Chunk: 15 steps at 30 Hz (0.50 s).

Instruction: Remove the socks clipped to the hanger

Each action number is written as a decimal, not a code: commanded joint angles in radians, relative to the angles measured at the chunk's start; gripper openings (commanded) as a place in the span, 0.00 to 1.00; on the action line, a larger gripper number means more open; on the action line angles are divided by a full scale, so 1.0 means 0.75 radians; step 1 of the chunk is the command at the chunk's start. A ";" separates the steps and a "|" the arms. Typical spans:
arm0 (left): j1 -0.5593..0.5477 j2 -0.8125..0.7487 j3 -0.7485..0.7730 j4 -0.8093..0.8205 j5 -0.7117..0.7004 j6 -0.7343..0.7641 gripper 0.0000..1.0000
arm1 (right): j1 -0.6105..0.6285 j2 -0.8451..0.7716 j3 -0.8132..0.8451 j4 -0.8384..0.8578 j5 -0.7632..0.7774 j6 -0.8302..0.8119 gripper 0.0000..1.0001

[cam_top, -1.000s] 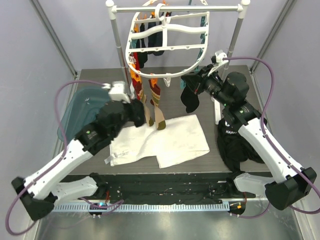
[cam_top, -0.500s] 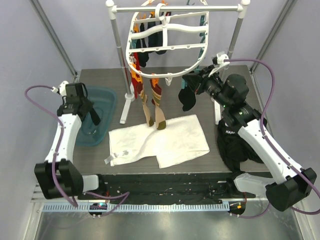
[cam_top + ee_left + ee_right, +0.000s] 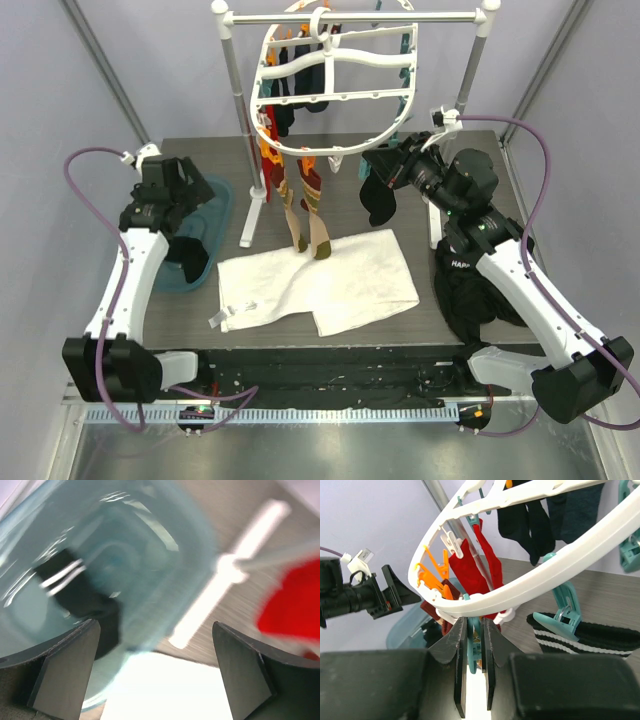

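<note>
The white hanger (image 3: 335, 85) hangs from the rail, and several socks are clipped to it. Red and tan patterned socks (image 3: 303, 200) dangle at its left. A black sock (image 3: 380, 198) hangs at its right rim. My right gripper (image 3: 474, 624) is shut on a teal clip (image 3: 476, 635) under the hanger's rim (image 3: 530, 582), beside the clip holding the black sock's white-striped cuff (image 3: 592, 636). My left gripper (image 3: 155, 680) stands open over the teal bin (image 3: 150, 555). A black sock with white stripes (image 3: 75, 592) lies in that bin. Nothing is between the left fingers (image 3: 65, 672).
A large white cloth (image 3: 320, 275) lies on the table under the hanger. A black garment (image 3: 465, 290) lies by the right arm. The grey rail (image 3: 350, 17) stands on upright poles (image 3: 233, 90). The teal bin (image 3: 200, 272) sits at the table's left.
My left arm swung from the hanging socks at centre out to the left over the teal bin, and its gripper opened. The right gripper stayed at the hanger's rim.
</note>
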 commanded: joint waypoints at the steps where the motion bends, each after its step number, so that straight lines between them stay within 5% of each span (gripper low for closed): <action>1: -0.205 -0.186 -0.049 0.194 0.074 0.118 1.00 | 0.006 -0.025 0.101 0.029 -0.019 0.138 0.18; 8: -0.481 -0.258 -0.033 0.324 0.278 0.128 1.00 | 0.006 -0.021 0.097 0.004 -0.035 0.241 0.18; 15: -0.588 -0.213 0.033 0.391 0.340 0.179 1.00 | 0.004 -0.051 0.038 0.117 -0.129 0.321 0.19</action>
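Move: The black sock still hanging on the right side of the hanger is about 45 cm to the left hand's right, roughly level with it fore and aft and some 8 cm higher. On the way to it hang the striped socks, about 27 cm right, 2 cm back and 5 cm higher, and the red sock, some 20 cm right, 3 cm ahead and 8 cm up. From the right hand, the black sock is about 9 cm below, 2 cm ahead and 3 cm right. The empty left hand leaves the bin with its fingers wide open and sweeps about 18 cm right, rising some 9 cm and easing back slightly, towards the striped socks and the black sock beyond; on the way it swings clockwise by nearly 40 degrees and its fingertips tip up from their steep downward slant. The right hand keeps its pinch on the teal clip at the hanger's rim, lifting it about 2.5 cm with a small roll that raises the hand's left side. ##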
